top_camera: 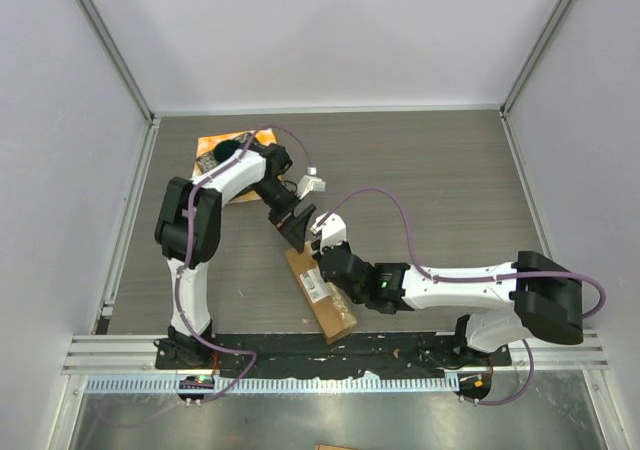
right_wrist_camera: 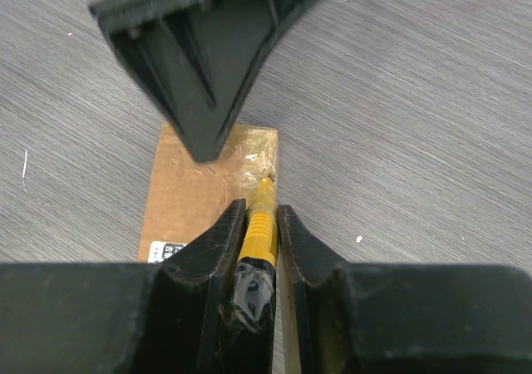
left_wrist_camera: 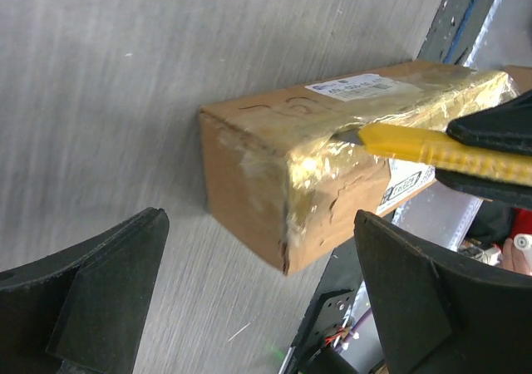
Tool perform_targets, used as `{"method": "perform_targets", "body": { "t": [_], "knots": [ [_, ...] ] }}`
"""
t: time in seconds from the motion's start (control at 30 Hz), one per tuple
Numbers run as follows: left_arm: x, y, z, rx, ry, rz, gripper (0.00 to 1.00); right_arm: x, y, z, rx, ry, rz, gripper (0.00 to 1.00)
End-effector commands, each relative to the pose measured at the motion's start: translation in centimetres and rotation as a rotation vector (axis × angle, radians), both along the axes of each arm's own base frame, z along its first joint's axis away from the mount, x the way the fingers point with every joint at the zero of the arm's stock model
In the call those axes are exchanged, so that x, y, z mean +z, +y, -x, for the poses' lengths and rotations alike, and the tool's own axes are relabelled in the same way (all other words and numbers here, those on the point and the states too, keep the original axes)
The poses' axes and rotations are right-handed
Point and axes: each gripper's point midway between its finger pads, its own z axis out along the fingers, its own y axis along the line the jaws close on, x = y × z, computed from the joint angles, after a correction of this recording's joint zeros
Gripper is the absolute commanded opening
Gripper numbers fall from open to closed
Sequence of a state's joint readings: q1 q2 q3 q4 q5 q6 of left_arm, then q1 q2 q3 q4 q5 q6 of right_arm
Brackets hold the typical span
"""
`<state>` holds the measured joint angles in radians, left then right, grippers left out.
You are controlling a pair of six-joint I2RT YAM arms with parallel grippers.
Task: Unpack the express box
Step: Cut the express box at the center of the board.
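The express box (top_camera: 320,295) is an oblong brown cardboard parcel with a white label and shiny tape, lying slantwise on the table between the two arms. My left gripper (top_camera: 297,228) hangs open just off the box's far end (left_wrist_camera: 274,183), its black fingers (left_wrist_camera: 108,291) wide apart with nothing between them. My right gripper (right_wrist_camera: 258,208) is shut on a yellow utility knife (right_wrist_camera: 260,224). The knife's tip rests at the taped top edge of the box (right_wrist_camera: 187,191) near that far end. In the left wrist view the knife (left_wrist_camera: 432,150) lies along the taped edge.
A dark dish on an orange cloth (top_camera: 225,150) sits at the back left, behind the left arm. The small white thing (top_camera: 312,182) at the left wrist is its camera housing, part of the arm. The black base rail (top_camera: 350,345) runs along the near edge, close to the box's near end.
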<state>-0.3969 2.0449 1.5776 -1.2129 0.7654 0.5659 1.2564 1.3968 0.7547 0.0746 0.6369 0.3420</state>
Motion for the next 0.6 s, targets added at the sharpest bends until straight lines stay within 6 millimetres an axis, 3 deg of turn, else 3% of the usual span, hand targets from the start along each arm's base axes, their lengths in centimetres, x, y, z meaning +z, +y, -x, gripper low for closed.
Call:
{"method": "perform_targets", "body": {
  "t": [0.0,0.1,0.2,0.4,0.57],
  "knots": [
    [-0.2,-1.4,1.3,-0.041,-0.023,0.033,1.0,-8.1,-4.5,3.1,0.071,0.179,0.315,0.01],
    [-0.9,-1.7,0.7,-0.034,-0.051,0.015,1.0,-8.1,-4.5,3.1,0.067,0.18,0.313,0.01],
    [-1.5,-1.8,-0.1,-0.025,-0.073,0.001,0.93,-8.1,-4.5,3.1,0.067,0.182,0.307,0.01],
    [-2.4,-1.6,0.1,-0.019,-0.046,-0.018,0.62,-8.2,-5.0,3.3,0.059,0.185,0.308,0.01],
    [-2.7,-1.5,0.9,-0.033,0.015,-0.025,0.3,-8.5,-5.2,3.1,0.047,0.178,0.311,0.01]
  ]
}}
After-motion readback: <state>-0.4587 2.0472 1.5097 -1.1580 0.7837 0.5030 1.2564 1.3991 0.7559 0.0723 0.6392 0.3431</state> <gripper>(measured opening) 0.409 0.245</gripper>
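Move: The express box's far right taped corner, which the left hand goes for, lies some 3 cm back, 2 cm to its right and 2 cm lower; the box's middle is about 12 cm back, 4 cm right and 4 cm below. The right hand's yellow cutter is roughly 5 cm back and 4 cm right of the left hand, about level. From the right hand, that corner is about 2 cm ahead, 1 cm left and 3 cm down. The left fingers come astride the taped far corner of the box and begin to pinch in on it, one by the end face and one by the long side. The wide-open hand first slides back about 2 cm, a bit right and down; then, nearly in place, it closes to under half open. The right hand stays still, keeping its hold on the cutter with the blade at the taped edge. ##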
